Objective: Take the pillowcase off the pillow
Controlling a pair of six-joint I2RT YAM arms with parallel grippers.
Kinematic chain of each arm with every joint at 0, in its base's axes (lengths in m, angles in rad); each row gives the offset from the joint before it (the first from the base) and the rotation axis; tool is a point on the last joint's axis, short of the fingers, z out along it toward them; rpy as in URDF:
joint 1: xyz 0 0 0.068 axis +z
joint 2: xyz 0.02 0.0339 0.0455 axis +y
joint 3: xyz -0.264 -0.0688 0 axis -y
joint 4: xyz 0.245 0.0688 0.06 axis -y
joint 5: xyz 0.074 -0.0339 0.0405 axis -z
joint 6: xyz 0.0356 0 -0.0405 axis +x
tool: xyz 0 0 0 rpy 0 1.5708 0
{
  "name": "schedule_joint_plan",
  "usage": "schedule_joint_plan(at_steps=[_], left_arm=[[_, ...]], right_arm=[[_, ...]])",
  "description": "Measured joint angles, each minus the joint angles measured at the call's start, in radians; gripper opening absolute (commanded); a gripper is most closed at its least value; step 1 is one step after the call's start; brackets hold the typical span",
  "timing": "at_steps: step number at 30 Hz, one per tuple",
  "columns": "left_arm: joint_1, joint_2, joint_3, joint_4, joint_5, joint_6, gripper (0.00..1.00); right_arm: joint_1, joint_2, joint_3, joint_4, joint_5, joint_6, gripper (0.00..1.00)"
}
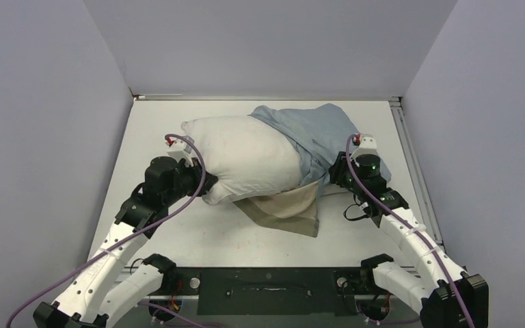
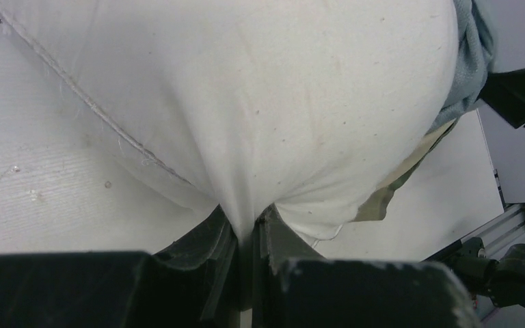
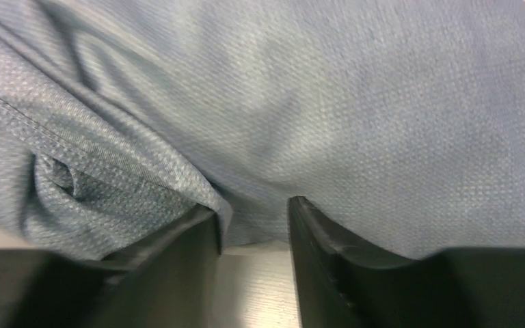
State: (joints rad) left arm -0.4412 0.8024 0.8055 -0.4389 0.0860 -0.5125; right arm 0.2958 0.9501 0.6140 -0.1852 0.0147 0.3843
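The off-white pillow (image 1: 246,160) lies across the middle of the table, its left half bare. The dusty-blue pillowcase (image 1: 314,133) covers its right end, and a beige and grey-green part (image 1: 284,208) lies flat under the near edge. My left gripper (image 1: 202,183) is shut on a pinch of the pillow's white fabric (image 2: 280,102) at the near left; the jaws (image 2: 251,229) meet on it. My right gripper (image 1: 329,176) is against the pillowcase's right side. Its fingers (image 3: 253,212) stand apart, with blue cloth (image 3: 348,116) draped over the tips and bare table showing between them.
Grey walls enclose the table on three sides. A metal rail (image 1: 410,157) runs along the table's right edge. The right arm's dark body (image 2: 519,96) shows beyond the pillow in the left wrist view. White tabletop (image 1: 198,232) lies in front of the pillow.
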Motion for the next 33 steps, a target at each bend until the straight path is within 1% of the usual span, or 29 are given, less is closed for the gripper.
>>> schedule_joint_plan(at_steps=[3, 4, 7, 9, 11, 12, 13, 15, 17, 18, 20, 24, 28, 33], left_arm=[[0.006, -0.001, -0.033, 0.0, 0.025, 0.003, 0.0], [0.007, -0.003, -0.045, 0.001, 0.034, 0.004, 0.0], [0.01, -0.024, -0.092, 0.002, 0.072, 0.003, 0.01], [0.01, -0.04, -0.117, 0.001, 0.095, 0.0, 0.24], [0.01, -0.056, -0.137, 0.001, 0.113, -0.005, 0.43], [0.01, -0.064, -0.145, -0.001, 0.119, -0.006, 0.55], [0.01, -0.07, -0.15, -0.004, 0.123, -0.009, 0.62], [0.01, -0.082, -0.151, -0.011, 0.123, -0.021, 0.7], [0.01, -0.091, -0.146, -0.024, 0.117, -0.023, 0.81], [0.01, -0.092, -0.135, -0.035, 0.108, -0.022, 0.84], [0.011, -0.082, -0.1, -0.049, 0.087, -0.021, 0.88], [0.018, 0.006, 0.039, -0.058, 0.027, -0.003, 0.93], [0.032, 0.156, 0.188, -0.029, -0.015, 0.014, 0.93], [0.047, 0.348, 0.29, 0.002, -0.034, 0.027, 0.94]], right_arm=[[-0.004, -0.01, 0.064, -0.035, -0.048, -0.045, 0.63], [-0.005, -0.015, 0.087, -0.042, -0.066, -0.061, 0.67], [-0.006, -0.025, 0.161, -0.051, -0.127, -0.1, 0.74], [-0.005, -0.021, 0.205, -0.048, -0.167, -0.12, 0.76], [0.006, -0.008, 0.245, -0.037, -0.208, -0.135, 0.77], [0.013, 0.004, 0.264, -0.029, -0.225, -0.141, 0.77], [0.024, 0.021, 0.281, -0.02, -0.238, -0.148, 0.77], [0.066, 0.068, 0.317, -0.003, -0.255, -0.168, 0.78], [0.124, 0.13, 0.358, 0.005, -0.258, -0.196, 0.78], [0.156, 0.166, 0.383, 0.006, -0.259, -0.213, 0.78], [0.209, 0.246, 0.431, 0.013, -0.259, -0.245, 0.78], [0.276, 0.385, 0.509, 0.017, -0.259, -0.312, 0.78], [0.313, 0.505, 0.605, 0.01, -0.253, -0.382, 0.77], [0.363, 0.638, 0.743, -0.007, -0.223, -0.47, 0.75]])
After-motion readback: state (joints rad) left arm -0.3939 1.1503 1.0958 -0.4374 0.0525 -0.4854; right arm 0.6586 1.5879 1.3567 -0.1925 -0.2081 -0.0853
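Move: The far end of the pillowcase's blue hem lies about 17 cm ahead and 23 cm to the left of the right hand, some 4 cm lower; the beige flap is roughly 7 cm back and 15 cm left of that hand. From the left hand, still pinching the raised near-left pillow corner, the bare pillow's middle is about 12 cm ahead, 9 cm right and 8 cm lower, and the hem's far end some 22 cm ahead and 12 cm right. The pillow corner is lowered about 5 cm and a little back by the left hand, which opens wide to let go, then swings up and some 10 cm forward over the bare pillow. The pillowcase comes free of the already opening right fingers; that hand rises about 12 cm, then sweeps left and somewhat forward over the case towards the hem's far end, turning counter-clockwise. ##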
